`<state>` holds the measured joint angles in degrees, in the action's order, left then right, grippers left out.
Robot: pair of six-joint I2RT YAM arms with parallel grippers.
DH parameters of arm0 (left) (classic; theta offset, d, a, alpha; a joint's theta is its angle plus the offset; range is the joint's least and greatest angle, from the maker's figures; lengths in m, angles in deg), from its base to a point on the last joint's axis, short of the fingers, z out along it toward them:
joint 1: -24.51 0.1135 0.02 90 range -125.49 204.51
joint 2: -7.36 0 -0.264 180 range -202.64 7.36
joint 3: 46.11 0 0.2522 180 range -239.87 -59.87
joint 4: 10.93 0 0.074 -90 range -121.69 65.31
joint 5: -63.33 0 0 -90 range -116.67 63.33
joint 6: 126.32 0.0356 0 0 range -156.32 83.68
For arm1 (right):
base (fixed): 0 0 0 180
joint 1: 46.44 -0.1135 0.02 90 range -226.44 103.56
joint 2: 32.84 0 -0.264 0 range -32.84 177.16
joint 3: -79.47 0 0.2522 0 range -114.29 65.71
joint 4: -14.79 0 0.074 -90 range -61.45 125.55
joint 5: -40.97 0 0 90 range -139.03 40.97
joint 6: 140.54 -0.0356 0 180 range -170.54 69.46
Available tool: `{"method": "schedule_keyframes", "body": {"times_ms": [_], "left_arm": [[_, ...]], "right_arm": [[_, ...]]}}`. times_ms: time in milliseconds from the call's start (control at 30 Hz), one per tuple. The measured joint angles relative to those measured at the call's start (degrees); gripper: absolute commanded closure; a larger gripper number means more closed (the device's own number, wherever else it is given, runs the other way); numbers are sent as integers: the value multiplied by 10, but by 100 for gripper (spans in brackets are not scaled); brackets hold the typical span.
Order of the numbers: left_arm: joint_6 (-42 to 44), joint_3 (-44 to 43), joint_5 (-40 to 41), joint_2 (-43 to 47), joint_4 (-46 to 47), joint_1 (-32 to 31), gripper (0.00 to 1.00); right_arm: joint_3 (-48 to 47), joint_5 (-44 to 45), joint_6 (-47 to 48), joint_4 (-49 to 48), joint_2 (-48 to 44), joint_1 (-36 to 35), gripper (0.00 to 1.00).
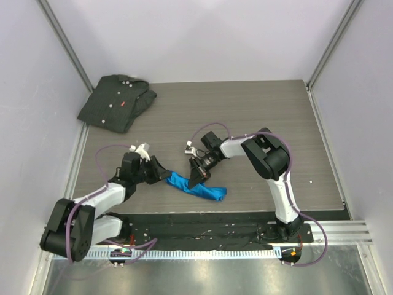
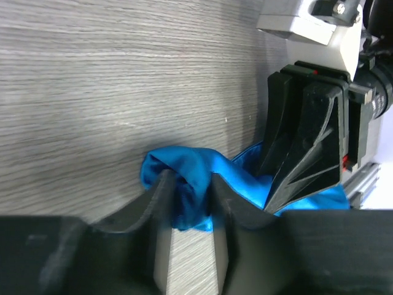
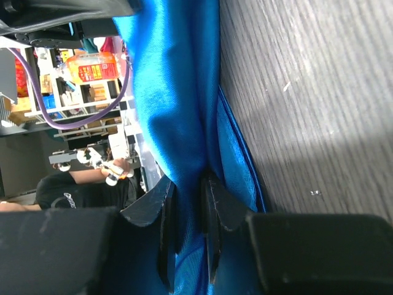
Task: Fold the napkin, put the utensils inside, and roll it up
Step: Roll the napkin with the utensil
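Note:
The bright blue napkin (image 1: 198,187) lies bunched into a long strip on the grey wooden table (image 1: 258,123), near its front edge. My left gripper (image 1: 166,175) is at the strip's left end. In the left wrist view its fingers (image 2: 161,190) press on a gathered fold of the napkin (image 2: 184,163), so the left gripper (image 2: 187,187) is shut on it. My right gripper (image 1: 196,179) stands over the strip a little right of that end. In the right wrist view the right gripper (image 3: 187,187) pinches a layer of napkin (image 3: 172,92). The utensils are out of view.
A dark grey-black buttoned shirt (image 1: 116,101) lies crumpled at the back left corner. White walls close the table on three sides. The right gripper's black body (image 2: 307,141) stands close to my left fingers.

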<state>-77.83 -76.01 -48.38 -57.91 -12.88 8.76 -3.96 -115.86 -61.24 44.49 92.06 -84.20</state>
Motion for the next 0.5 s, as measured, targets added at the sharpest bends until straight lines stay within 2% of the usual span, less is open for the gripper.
{"method": "schedule_keyframes", "body": {"times_ms": [33,133,233,300,367,500], "left_arm": [[-2,0,-4,-12,11,0,86],[-5,-1,-14,-41,30,0,100],[-2,-12,-17,-57,25,0,100],[0,-29,-14,-59,3,0,100],[1,-51,-9,-61,-26,0,100],[4,-107,5,-67,-94,0,100]], "right_arm": [[-1,0,-1,1,0,0,81],[-3,3,-1,5,0,1,72],[-5,17,-4,16,-7,2,57],[-5,41,-3,26,-24,3,34],[-5,72,0,38,-54,3,22],[-5,171,23,49,-126,3,15]]}}
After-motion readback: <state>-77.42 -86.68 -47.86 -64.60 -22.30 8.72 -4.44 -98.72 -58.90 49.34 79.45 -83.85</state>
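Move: The napkin roll's left end sits between the left hand's half-open fingers, about 1 cm to their right and 1 cm lower. The right fingers, still holding the roll near its middle, are roughly 10 cm right of the left hand and 3 cm back; the roll's right end is some 20 cm right and 7 cm back. From the right hand, the roll's left end lies about 9 cm left and 3 cm ahead. The napkin roll's left end is pinched as the left hand sinks about 1 cm and shuts its fingers, then draws it forward and up some 2 cm each. The right hand first keeps its hold at the roll's middle, then opens wide and backs off forward and up, about 3.5 cm each way, its wrist turning roughly 20 degrees so the fingers point more steeply down. ##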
